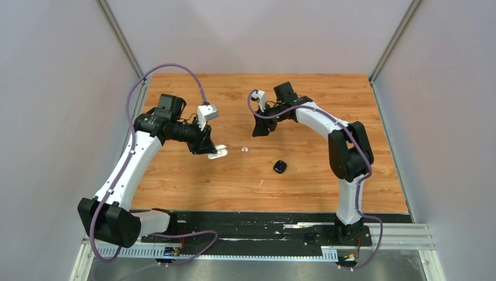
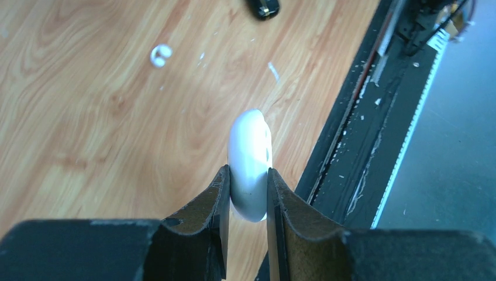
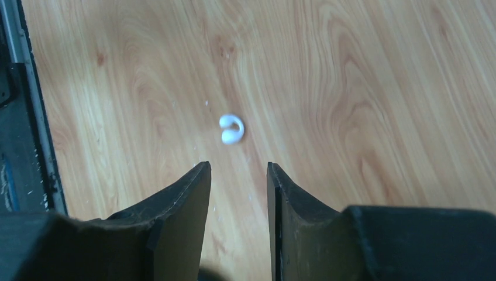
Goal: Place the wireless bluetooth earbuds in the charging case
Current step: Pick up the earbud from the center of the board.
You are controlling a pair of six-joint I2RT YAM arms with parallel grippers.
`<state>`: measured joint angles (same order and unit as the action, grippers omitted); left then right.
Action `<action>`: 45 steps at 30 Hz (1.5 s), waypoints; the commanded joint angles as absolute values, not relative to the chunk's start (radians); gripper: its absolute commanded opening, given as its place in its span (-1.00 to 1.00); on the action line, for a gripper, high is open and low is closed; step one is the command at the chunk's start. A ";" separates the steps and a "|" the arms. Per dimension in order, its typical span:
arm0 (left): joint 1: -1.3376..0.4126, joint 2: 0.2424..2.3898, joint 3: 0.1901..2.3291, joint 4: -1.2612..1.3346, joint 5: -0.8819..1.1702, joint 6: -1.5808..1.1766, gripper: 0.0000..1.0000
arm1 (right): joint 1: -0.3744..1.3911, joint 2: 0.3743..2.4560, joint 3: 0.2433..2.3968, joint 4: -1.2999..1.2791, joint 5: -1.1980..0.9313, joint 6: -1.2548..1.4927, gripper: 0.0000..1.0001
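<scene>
A white pebble-shaped charging case (image 2: 250,153) is clamped edge-on between my left gripper's (image 2: 247,171) two fingers and held well above the wooden table; it also shows in the top view (image 1: 220,154). A tiny white curled earbud (image 1: 244,149) lies on the table just right of it, and it shows in the left wrist view (image 2: 160,54) and the right wrist view (image 3: 231,129). My right gripper (image 3: 238,170) is open and empty, hovering above the table a little short of that earbud; in the top view it (image 1: 258,132) sits beyond the earbud. No black earbud shows.
A small black pebble-shaped case (image 1: 281,167) lies right of centre, cut off at the top edge of the left wrist view (image 2: 262,7). A white sliver of debris (image 2: 273,70) lies on the wood. The black base rail (image 1: 263,225) runs along the near edge.
</scene>
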<state>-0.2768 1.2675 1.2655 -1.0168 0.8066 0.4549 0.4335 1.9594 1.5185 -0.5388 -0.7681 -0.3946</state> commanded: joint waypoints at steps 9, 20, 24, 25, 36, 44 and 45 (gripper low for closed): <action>-0.095 1.158 1.210 -0.950 0.803 0.336 -1.00 | 0.532 2.138 1.720 -0.577 -0.733 -0.509 -0.13; -0.065 1.149 1.187 -0.892 0.841 0.260 -1.00 | 0.558 2.153 1.669 -0.581 -0.642 -0.531 -0.11; -0.062 1.150 1.179 -0.881 0.844 0.249 -1.00 | 0.569 2.172 1.667 -0.582 -0.621 -0.544 -0.11; -0.062 1.150 1.180 -0.882 0.844 0.249 -1.00 | 0.570 2.176 1.669 -0.582 -0.621 -0.542 -0.11; -0.052 1.140 1.177 -0.899 0.838 0.255 -1.00 | 0.601 2.209 1.683 -0.584 -0.612 -0.557 -0.11; -0.041 1.137 1.176 -0.896 0.849 0.240 -1.00 | 0.606 2.217 1.668 -0.586 -0.602 -0.561 -0.15; -0.041 1.139 1.175 -0.896 0.849 0.238 -1.00 | 0.606 2.218 1.667 -0.585 -0.600 -0.561 -0.16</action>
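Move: The white earbud lies about 7 cm to the left of my right hand, 2 cm back and some 10 cm below. The black case sits some 12 cm to the right of that earbud and 7 cm nearer my base. The white case, in my left fingers, is about 14 cm to my right hand's left, 14 cm back and 10 cm above. From my left hand, the earbud is roughly 13 cm ahead, 9 cm right and 22 cm below. I bring my right hand left over the board and then mostly straight down, about 8 cm lower in all, tipping the open fingers some 10 degrees steeper until their tips come close around the white earbud. Meanwhile my left hand keeps its hold on the white case and draws about 5 cm left and slightly forward, away from the earbud, turning some 20 degrees counter-clockwise. ##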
